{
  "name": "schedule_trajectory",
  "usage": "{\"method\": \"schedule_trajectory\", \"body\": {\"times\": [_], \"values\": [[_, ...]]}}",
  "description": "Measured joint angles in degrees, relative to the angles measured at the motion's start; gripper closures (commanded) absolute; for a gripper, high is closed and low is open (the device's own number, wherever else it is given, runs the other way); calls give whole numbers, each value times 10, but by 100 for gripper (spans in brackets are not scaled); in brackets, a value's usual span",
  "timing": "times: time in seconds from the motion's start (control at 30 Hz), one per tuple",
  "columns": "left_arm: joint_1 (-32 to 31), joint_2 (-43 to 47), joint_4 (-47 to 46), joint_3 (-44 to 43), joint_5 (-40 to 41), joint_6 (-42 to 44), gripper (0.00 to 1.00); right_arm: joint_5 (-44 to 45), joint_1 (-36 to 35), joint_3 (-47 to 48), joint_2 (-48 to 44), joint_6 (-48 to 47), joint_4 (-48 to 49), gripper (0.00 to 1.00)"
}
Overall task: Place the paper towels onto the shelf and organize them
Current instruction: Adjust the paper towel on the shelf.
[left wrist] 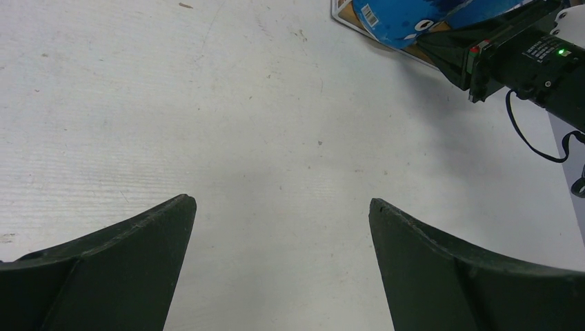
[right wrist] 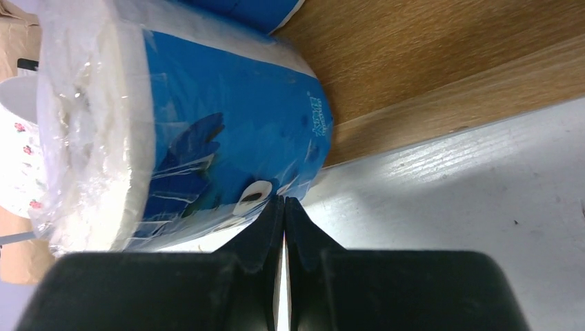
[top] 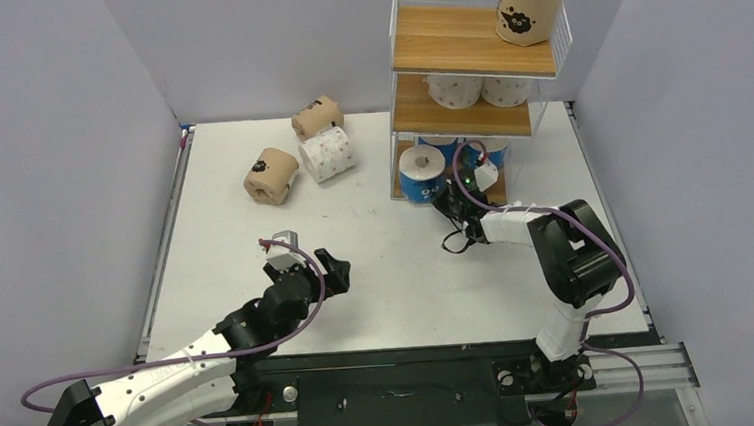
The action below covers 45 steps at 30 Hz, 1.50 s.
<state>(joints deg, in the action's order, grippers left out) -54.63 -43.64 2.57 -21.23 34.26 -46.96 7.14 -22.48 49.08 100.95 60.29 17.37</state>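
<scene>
The shelf stands at the back right. A brown roll is on its top board and two white dotted rolls on the middle board. A blue-and-white roll stands at the front left corner of the bottom board, with more blue behind it. My right gripper is shut, and its tips touch that blue roll's wrapped side low down, with nothing between them. My left gripper hovers open over bare table.
Two brown rolls and one white dotted roll lie on the white table's back left. Grey walls close in the table on three sides. The shelf's bottom wooden board meets the table just beside my right fingertips.
</scene>
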Motion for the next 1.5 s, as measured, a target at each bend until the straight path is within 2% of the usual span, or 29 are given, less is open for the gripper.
{"method": "schedule_trajectory", "body": {"times": [0.5,0.93,1.27,1.5], "values": [[0,0,5,0,1,9,4,-8,0,30,41,9,6,100],[0,-1,7,0,3,8,4,-8,0,19,35,6,12,100],[0,-4,7,0,2,6,4,-6,0,-49,-115,-24,-1,100],[1,-2,7,0,3,5,4,31,-1,-107,-310,-96,-83,100]]}}
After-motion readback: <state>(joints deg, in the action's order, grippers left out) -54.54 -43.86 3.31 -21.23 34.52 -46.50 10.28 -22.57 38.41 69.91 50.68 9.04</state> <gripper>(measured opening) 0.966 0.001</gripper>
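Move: My right hand, fingers shut, is at the lower front-right side of the front-left blue paper towel on the bottom shelf. The towel's middle is about 5 cm ahead, 3 cm to the left and 2 cm up. The rear-left blue towel stands roughly 14 cm straight ahead, the right blue towel some 11 cm ahead and 9 cm to the right, both at similar height. From my left hand the front towel lies about 24 cm ahead, 17 cm to the right and 5 cm lower. With my right fingertips shut against the front blue towel low on its right-hand side, I nudge it about 1.5 cm forward, down and left, deeper into the shelf's left corner, and hold there briefly. Then I come free and pull away ever faster, up some 11 cm, back about 7 cm and to the right, my fingers tipping up about 15 degrees and staying shut. ##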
